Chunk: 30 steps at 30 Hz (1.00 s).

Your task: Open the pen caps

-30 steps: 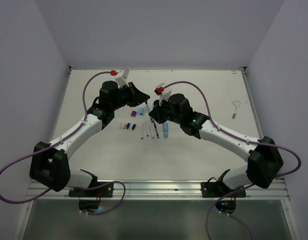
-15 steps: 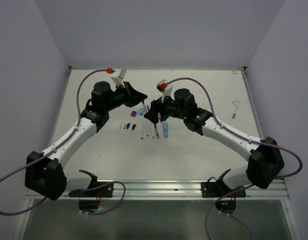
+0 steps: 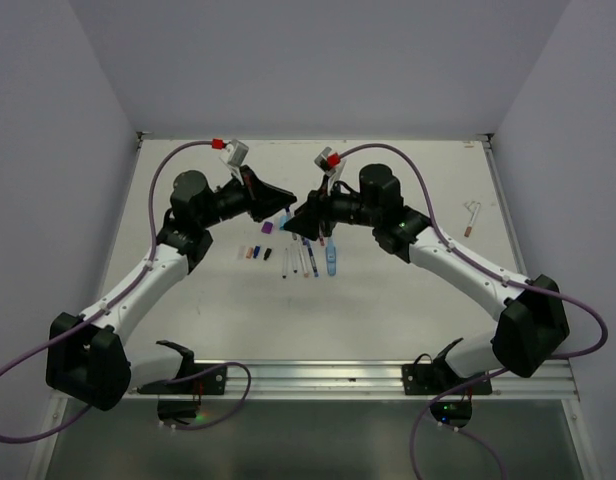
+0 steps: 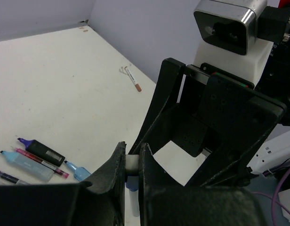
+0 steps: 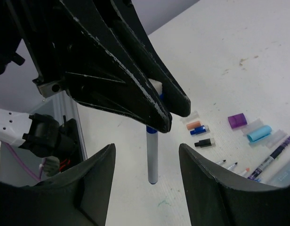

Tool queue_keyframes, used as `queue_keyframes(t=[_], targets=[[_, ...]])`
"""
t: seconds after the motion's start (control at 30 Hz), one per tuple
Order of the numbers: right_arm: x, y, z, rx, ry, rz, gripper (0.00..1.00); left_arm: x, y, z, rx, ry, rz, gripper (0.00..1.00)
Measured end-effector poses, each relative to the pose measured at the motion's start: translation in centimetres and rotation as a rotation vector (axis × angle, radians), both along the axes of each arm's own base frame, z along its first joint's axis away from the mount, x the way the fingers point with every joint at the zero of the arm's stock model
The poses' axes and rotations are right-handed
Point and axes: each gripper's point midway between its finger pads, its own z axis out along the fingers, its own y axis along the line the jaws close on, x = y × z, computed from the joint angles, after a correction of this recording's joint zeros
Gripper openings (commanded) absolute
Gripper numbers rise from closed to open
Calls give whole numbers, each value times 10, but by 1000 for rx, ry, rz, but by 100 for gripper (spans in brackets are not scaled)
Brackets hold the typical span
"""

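Observation:
My left gripper (image 4: pixel 132 157) is shut on the white top end of a pen (image 5: pixel 152 155). The pen has a blue collar and a pale body and hangs straight down above the table. My right gripper (image 5: pixel 146 150) is open, one finger on each side of the hanging pen and touching nothing. In the top view the left gripper (image 3: pixel 286 212) and right gripper (image 3: pixel 300 222) meet tip to tip above the row of pens (image 3: pixel 308 260). Loose pen caps lie on the table: orange (image 5: pixel 195 125), blue (image 5: pixel 199 130), black (image 5: pixel 204 141), purple (image 5: pixel 237 121) and light blue (image 5: pixel 259 133).
A black marker (image 4: pixel 41 149) and a light-blue highlighter (image 4: pixel 22 160) lie in the row under the grippers. One more pen (image 3: pixel 471 215) lies alone near the table's right edge. The table's back edge (image 3: pixel 308 138) meets the wall.
The right gripper has moved in, open, around the pen. Both grippers have risen and shifted toward the back, and the left one still holds the pen.

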Motion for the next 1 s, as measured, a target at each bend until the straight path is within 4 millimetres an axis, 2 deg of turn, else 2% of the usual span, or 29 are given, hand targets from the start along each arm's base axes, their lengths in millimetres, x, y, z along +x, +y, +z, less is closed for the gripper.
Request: queue_keyframes(t=[0.2,0.3,0.33,0.4,0.43,0.47,1.0], targets=[[-2,7,8,29,-6,41,53,-7,-3,9,-32,-40,-40,0],[-3,9,3,28,11,54,37,-9,-4,16,-47,-65,-56,0],[-3,10,2,28,17,61,26,-10,-5,18,-54,-72,-59,0],[-4,11,0,29,25,68,13,-12,-5,24,-66,-92,-63,0],[-6,12,1,35,26,81,2,-12,-4,24,-70,-98,-61,0],[-7,13,2,37,19,93,0,-12,-4,24,-76,-95,-59,0],[-21,9,0,66,-47,172,0,-20,-6,34,-133,-117,-86,0]])
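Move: My left hand still grips the capped pen near its upper end, the pen hanging with its middle about 4 cm below that hand. From my open right hand the pen's middle is about 2 cm left, 1 cm ahead and 1 cm down. On the table some 25 cm below the right hand, the purple cap lies 12 cm ahead and 9 cm left, the light blue cap 14 cm ahead and 5 cm left, the blue marker 4 cm ahead and 8 cm right. I ease my right hand left, the open fingers straddling the hanging barrel, and shut them on it below my left fingers. Meanwhile I lift my left hand about 3 cm, keeping its pinch on the cap end and tilting it some 10 degrees. Both hands also draw back about 2 cm, the right ending level in height and swinging about 10 degrees counter-clockwise. ##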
